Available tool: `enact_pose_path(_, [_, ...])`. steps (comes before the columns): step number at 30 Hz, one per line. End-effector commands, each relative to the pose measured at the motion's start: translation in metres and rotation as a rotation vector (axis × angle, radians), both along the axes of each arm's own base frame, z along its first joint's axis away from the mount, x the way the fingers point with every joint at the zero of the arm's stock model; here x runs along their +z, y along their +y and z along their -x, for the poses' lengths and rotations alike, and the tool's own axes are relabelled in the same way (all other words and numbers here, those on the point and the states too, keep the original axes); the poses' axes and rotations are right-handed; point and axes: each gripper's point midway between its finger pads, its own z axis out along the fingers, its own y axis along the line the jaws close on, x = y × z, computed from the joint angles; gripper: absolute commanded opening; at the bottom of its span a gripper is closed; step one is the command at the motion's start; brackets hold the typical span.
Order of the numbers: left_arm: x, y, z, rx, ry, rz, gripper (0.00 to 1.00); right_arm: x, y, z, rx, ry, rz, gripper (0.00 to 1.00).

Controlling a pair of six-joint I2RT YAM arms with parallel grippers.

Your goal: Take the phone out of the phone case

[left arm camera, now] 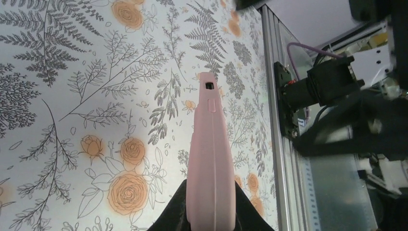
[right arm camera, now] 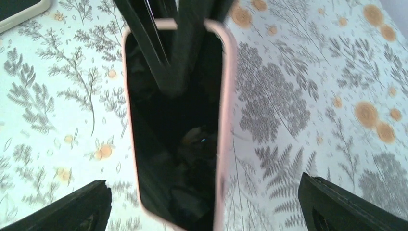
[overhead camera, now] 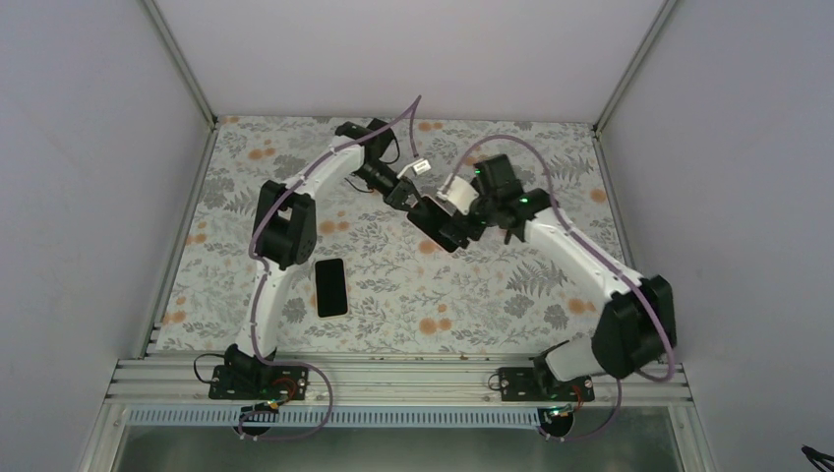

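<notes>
The pink phone case (overhead camera: 436, 225) hangs in the air over the middle of the table. In the left wrist view I see the phone case (left arm camera: 210, 159) edge-on, with side cutouts. My left gripper (left arm camera: 210, 211) is shut on its end, one finger on each flat face. In the right wrist view a dark glossy face, seemingly the phone (right arm camera: 175, 144), fills the pink rim (right arm camera: 222, 120). My right gripper (right arm camera: 202, 192) is open wide. Its fingertips (right arm camera: 84, 204) stand on either side of the case's free end without touching it. From above, both grippers (overhead camera: 408, 197) (overhead camera: 460, 228) meet at the case.
A black phone-shaped slab (overhead camera: 331, 287) lies flat on the flowered table cover (overhead camera: 492, 295), left of centre, near the left arm; its light-rimmed corner (right arm camera: 14, 12) shows in the right wrist view. Aluminium rails (overhead camera: 393, 379) run along the near edge. White walls close three sides.
</notes>
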Motion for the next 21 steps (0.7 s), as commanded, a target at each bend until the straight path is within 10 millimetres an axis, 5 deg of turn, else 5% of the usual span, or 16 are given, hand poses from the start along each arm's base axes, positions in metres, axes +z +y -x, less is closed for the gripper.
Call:
enact_pose_path(1, [0.038, 0.007, 0.018, -0.079, -0.128, 0.061, 0.03, 0.013, -0.028, 0.034, 0.09, 0.047, -0.065, 1.0])
enact_pose_path(6, [0.048, 0.019, 0.028, -0.088, -0.318, 0.004, 0.08, 0.025, -0.049, 0.053, 0.15, 0.039, -0.171, 0.92])
enact_pose_path(11, [0.062, 0.03, 0.017, 0.024, -0.563, -0.068, 0.04, 0.01, -0.051, 0.058, 0.181, 0.109, -0.186, 0.64])
enact_pose_path(21, [0.062, 0.031, 0.022, 0.012, -0.628, -0.082, 0.09, -0.008, -0.034, 0.056, 0.316, 0.244, -0.324, 0.52])
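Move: The left hand already holds the phone in its pink case by its far left end. The cased phone's middle lies some 6 cm to that hand's right, 3 cm back and 3 cm lower. From the wide-open right hand that middle is about 3 cm left, 1 cm ahead and 4 cm below. The other phone lies on the table about 20 cm left of the left hand, 15 cm back and 14 cm down. Keeping its pinch on the end of the case, the left hand draws back and to the left, then rises about 6 cm in all while tipping some 35 degrees, so that its fingers stop slanting back and point right and down. The right hand, already clear of the case, pulls away from the phone, to the right and back with a small rise, then sinks about 5 cm while still drawing back and easing slightly left, rolling its left side up as it turns counter-clockwise and closing its empty fingers to about half open. ##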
